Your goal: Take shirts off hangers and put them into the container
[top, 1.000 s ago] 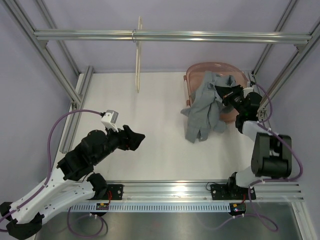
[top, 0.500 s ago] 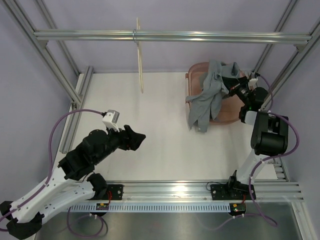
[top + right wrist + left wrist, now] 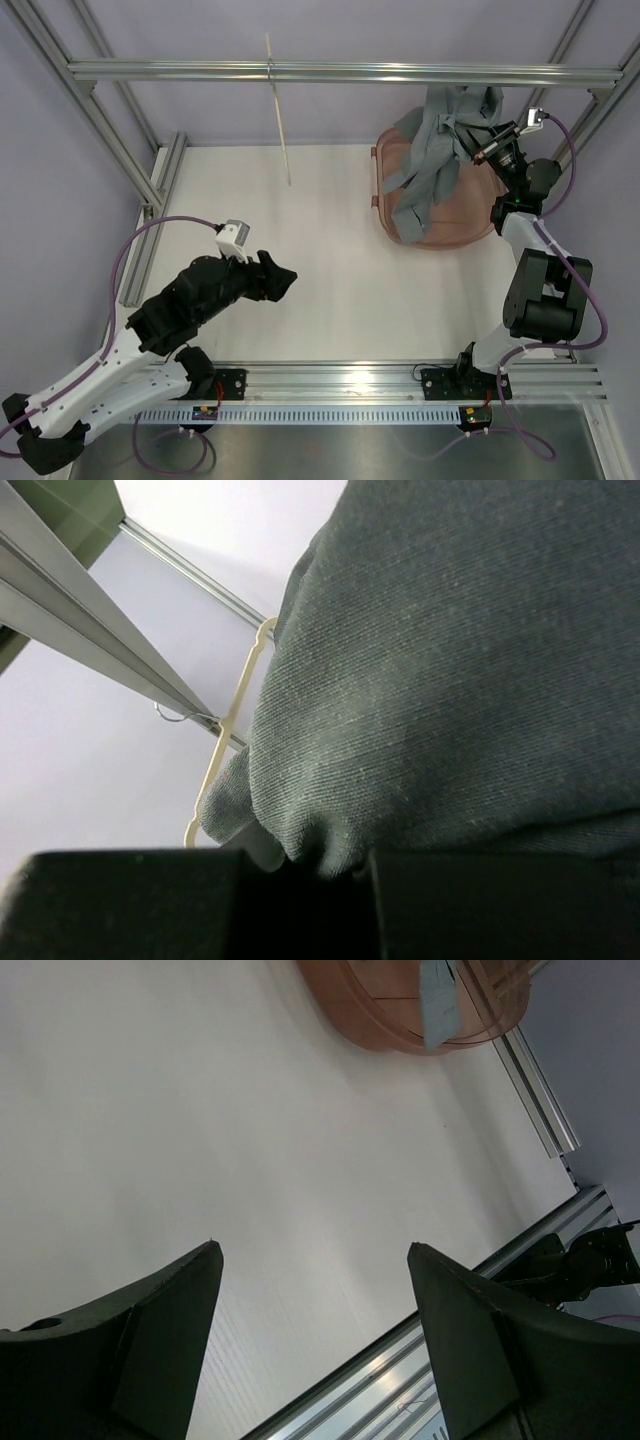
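The grey shirt [image 3: 437, 150] hangs in the air above the pinkish-brown container [image 3: 450, 225] at the back right, its lower end dangling into the tub. My right gripper [image 3: 478, 150] is raised high and shut on the shirt's cloth [image 3: 450, 680], which fills the right wrist view. The cream hanger [image 3: 279, 115] hangs bare from the top bar at the back left and also shows past the cloth as the hanger [image 3: 222, 740]. My left gripper [image 3: 283, 283] hovers over the table at the front left, open and empty [image 3: 312, 1250]. The container [image 3: 400, 1010] shows far off in the left wrist view.
An aluminium frame bar [image 3: 340, 72] crosses the back, with slanted posts [image 3: 70, 85] at both sides. Rails run along the table's left edge [image 3: 150, 215] and near edge [image 3: 400, 375]. The right arm's cable [image 3: 575, 160] loops beside the right post.
My right gripper has lifted the shirt up and back, and it still hangs over the container. The hanger has swung slightly. The left arm shifted only a little.
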You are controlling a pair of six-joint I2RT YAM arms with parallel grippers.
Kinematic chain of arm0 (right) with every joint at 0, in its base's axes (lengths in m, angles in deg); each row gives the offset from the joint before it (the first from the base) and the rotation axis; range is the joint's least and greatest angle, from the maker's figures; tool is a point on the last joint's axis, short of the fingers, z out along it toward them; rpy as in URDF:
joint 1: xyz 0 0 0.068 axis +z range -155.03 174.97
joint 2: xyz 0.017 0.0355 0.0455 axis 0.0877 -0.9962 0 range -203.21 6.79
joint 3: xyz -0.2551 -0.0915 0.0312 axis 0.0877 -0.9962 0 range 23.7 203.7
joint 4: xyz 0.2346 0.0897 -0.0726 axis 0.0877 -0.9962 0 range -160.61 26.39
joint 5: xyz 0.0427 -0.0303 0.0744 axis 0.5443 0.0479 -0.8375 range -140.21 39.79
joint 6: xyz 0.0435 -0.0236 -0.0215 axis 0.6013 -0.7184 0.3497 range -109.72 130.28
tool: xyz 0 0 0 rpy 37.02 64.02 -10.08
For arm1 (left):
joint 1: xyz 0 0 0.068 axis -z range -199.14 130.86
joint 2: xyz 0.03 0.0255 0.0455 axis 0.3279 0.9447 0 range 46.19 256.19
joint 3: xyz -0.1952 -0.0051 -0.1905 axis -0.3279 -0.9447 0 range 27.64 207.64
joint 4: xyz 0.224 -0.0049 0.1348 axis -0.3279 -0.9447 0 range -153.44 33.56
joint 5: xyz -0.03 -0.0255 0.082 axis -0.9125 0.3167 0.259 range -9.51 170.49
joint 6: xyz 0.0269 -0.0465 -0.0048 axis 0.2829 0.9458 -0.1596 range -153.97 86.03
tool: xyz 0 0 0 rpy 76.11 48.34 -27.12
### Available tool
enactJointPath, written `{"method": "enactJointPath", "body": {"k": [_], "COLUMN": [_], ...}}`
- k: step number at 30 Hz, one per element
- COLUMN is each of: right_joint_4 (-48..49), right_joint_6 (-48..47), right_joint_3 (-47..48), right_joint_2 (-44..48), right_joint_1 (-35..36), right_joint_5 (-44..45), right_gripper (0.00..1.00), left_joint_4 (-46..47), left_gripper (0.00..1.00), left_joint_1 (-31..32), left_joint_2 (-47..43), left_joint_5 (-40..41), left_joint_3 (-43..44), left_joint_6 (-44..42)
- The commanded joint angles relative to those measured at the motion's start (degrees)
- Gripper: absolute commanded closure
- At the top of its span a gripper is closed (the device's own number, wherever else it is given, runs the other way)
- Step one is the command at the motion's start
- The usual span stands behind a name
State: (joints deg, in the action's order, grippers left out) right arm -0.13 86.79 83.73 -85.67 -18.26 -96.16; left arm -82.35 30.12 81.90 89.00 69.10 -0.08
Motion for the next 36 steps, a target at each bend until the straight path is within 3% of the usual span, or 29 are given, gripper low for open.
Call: {"method": "enactJointPath", "body": {"k": [1,8,10,11,12,14,15,18,19,20,22,23,27,36], "right_joint_4": [6.56,-2.47,-15.0,-21.23,-34.52,-47.16,-59.06,-68.53,-69.54,-69.46,-70.51,-70.17,-65.43,-60.24], "right_joint_6": [4.69,-3.79,-9.94,-17.81,-22.24,-35.64,-39.21,-45.39,-46.09,-46.1,-45.58,-45.49,-42.85,-37.66], "right_joint_3": [1.93,4.92,6.06,6.5,8.5,11.5,15.17,18.0,18.36,18.11,18.11,17.93,13.02,1.17], "right_joint_2": [-0.08,-1.75,-0.53,1.13,1.76,3.25,3.26,2.56,2.12,1.24,-0.34,-0.69,0.7,10.45], "right_joint_1": [-0.04,-0.04,0.22,0.57,1.19,4.69,6.1,9.54,9.8,9.81,9.81,9.81,9.81,9.81], "right_joint_5": [2.01,1.48,2.35,3.58,6.98,16.35,20.42,28.44,29.25,29.25,28.73,27.16,26.7,29.34], "right_gripper": [1.0,1.0,1.0,1.0,1.0,1.0,1.0,0.96,0.88,0.63,0.38,0.31,0.17,0.17], "left_joint_4": [2.71,1.13,0.95,1.04,1.3,1.74,2.44,3.93,4.2,4.46,4.55,4.38,2.98,1.48], "left_gripper": [0.21,0.21,0.2,0.2,0.2,0.2,0.2,0.2,0.2,0.2,0.2,0.2,0.2,0.2], "left_joint_1": [0.31,0.23,0.32,0.23,0.31,0.23,0.23,0.23,0.31,0.32,0.32,0.4,0.4,0.4], "left_joint_2": [-0.99,-1.69,-1.69,-1.6,-1.6,-1.25,-1.08,0.15,0.59,0.68,0.42,0.25,-0.98,-2.65], "left_joint_5": [-1.04,-0.52,-0.6,-0.69,-0.78,-1.04,-1.48,-2.88,-3.24,-3.33,-3.68,-3.51,-2.36,-1.13], "left_joint_3": [0.12,1.17,1.26,1.26,1.18,1.09,1.0,0.74,0.65,0.47,0.47,0.47,0.56,-0.32], "left_joint_6": [-0.93,-1.72,-1.9,-1.98,-2.07,-2.07,-2.07,-1.55,-1.46,-1.37,-1.11,-1.11,-1.11,-0.58]}}
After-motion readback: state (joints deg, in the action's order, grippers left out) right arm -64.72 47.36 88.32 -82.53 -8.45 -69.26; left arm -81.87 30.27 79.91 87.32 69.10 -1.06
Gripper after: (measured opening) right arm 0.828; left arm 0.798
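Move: The right hand holds the grey shirt high over the container, whose middle lies about 8 cm ahead of the hand, 5 cm to its right and some 30 cm below. The empty hanger on the rail is roughly 38 cm to the right hand's left and 10 cm ahead, about level in height. From the idle left hand, the container is some 30 cm ahead, 38 cm right and 18 cm below. The right hand swings the shirt forward and about 17 cm down into the container, tipping down, fingers opening wide. ##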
